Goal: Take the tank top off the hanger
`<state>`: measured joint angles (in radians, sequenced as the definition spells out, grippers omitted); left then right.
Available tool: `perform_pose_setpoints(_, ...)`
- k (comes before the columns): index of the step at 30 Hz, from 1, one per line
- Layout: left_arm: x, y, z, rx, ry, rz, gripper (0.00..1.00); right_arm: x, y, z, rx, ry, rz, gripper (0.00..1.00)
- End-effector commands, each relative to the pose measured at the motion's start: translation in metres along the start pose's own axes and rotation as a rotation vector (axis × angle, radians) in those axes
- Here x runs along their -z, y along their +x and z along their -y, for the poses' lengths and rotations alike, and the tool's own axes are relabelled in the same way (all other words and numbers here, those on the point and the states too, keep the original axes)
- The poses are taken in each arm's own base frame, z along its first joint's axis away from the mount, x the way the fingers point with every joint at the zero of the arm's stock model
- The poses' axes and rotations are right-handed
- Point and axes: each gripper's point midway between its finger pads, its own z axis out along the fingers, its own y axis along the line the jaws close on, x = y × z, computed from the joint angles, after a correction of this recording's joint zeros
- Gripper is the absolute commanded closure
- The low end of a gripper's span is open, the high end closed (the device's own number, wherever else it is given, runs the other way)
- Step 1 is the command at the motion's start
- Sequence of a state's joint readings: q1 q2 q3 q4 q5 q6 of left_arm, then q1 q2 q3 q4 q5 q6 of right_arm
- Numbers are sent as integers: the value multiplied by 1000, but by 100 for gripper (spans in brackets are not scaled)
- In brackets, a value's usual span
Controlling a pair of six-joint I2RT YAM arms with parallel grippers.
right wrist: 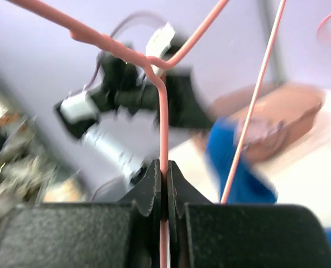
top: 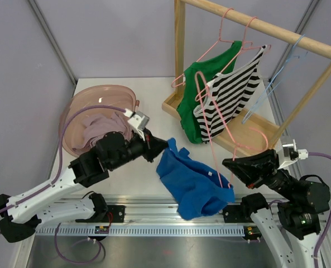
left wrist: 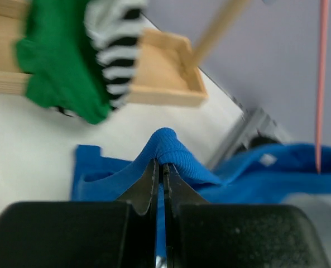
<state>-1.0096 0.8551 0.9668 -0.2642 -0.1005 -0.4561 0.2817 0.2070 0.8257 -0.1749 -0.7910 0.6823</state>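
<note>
The blue tank top (top: 194,183) is held up in the air, well above the white table, between the two arms. My left gripper (top: 163,147) is shut on a raised fold of its ribbed edge (left wrist: 171,146); the jaws (left wrist: 161,165) pinch the cloth tight. A pink wire hanger (top: 210,127) stands tilted above the top's right side, and its lower end meets the blue cloth. My right gripper (top: 226,163) is shut on one wire of that hanger (right wrist: 163,111), jaws (right wrist: 164,166) pressed on it. Whether any cloth still hangs on the wire I cannot tell.
A wooden rack (top: 321,49) at the back right carries a green top (top: 194,103) and a striped top (top: 232,95) on pink hangers, plus a bare blue hanger (top: 274,84). A pink basin (top: 81,103) with lilac cloth sits at the left.
</note>
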Motion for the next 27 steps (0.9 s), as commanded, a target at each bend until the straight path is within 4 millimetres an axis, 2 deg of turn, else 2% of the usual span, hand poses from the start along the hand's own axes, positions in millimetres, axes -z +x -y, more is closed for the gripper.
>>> perform_pose_setpoints(1,4,47,61,-111,351,-138,100,1,-83,4,113,20,470,100)
perform_pose_setpoints(3,1,64,59,-129,316,-167,100,6,-99,4,136,-6,590,100)
perform_pose_setpoints(4,-1,71,56,-120,297,-183,100,4,-96,18,122,20,612,100)
perform_pose_setpoints(6,-5,81,41,-105,218,-188,100,4,-101,30,120,70,636,100)
perform_pose_setpoints(9,-7,79,-1,-75,-14,-151,100,-1,-99,47,106,213,537,100)
perform_pose_setpoints(10,-4,79,-25,-66,-147,-142,100,1,-100,51,73,294,490,100)
perform_pose_setpoints(11,-2,79,-35,-64,-206,-137,100,3,-98,54,55,334,457,100)
perform_pose_setpoints(12,0,79,-46,-62,-262,-132,100,3,-85,67,37,409,373,100)
perform_pose_setpoints(13,4,81,-61,-61,-345,-129,100,8,-97,48,54,402,378,100)
perform_pose_setpoints(15,6,84,-74,-38,-422,-123,100,17,-98,45,25,475,338,100)
perform_pose_setpoints(16,11,86,-86,-49,-492,-121,100,24,-102,51,8,541,352,100)
perform_pose_setpoints(17,13,86,-90,-44,-517,-117,100,30,-103,57,-17,603,351,100)
perform_pose_setpoints(18,13,88,-94,-46,-537,-122,88,35,-88,78,-89,715,287,100)
perform_pose_setpoints(19,14,90,-97,-43,-550,-126,74,42,-99,75,-88,760,310,100)
perform_pose_setpoints(20,14,90,-97,-43,-549,-129,56,42,-96,78,-102,781,284,100)
perform_pose_setpoints(21,14,88,-96,-47,-545,-130,31,36,-93,82,-115,792,238,100)
perform_pose_setpoints(22,14,89,-95,-49,-539,-138,20,32,-91,83,-129,788,214,100)
perform_pose_setpoints(23,15,87,-95,-47,-541,-136,12,28,-89,85,-143,785,194,100)
perform_pose_setpoints(26,21,83,-97,-60,-555,-141,1,9,-86,91,-195,747,149,100)
perform_pose_setpoints(27,22,83,-97,-67,-556,-145,1,2,-90,94,-204,731,163,100)
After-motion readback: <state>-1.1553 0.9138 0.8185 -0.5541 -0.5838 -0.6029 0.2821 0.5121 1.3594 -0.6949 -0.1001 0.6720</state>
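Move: The left hand still holds a corner of the blue tank top; the table spot for it lies about 8 cm back, 8 cm right and 27 cm below, and the tray some 18 cm ahead, 27 cm left and 25 cm down. From the right hand, gripping the pink hanger, the rail near the blue hanger's hook is roughly 30 cm ahead, 20 cm right and 5 cm up; the striped top hangs about 19 cm ahead, 3 cm right and 9 cm lower. The left hand lowers its corner of the blue tank top about 13 cm towards the table, first swinging back and to the right, then returning forward and left while turning counter-clockwise and rolling, and near the end its fingers open wide and let go. Meanwhile the right hand keeps its pinch on the pink hanger and takes it away from the cloth towards the rail, forward, then rightward and up with a short draw back, then forward and slightly down again, some 8 cm each forward and right overall, turning nearly 40 degrees clockwise. ##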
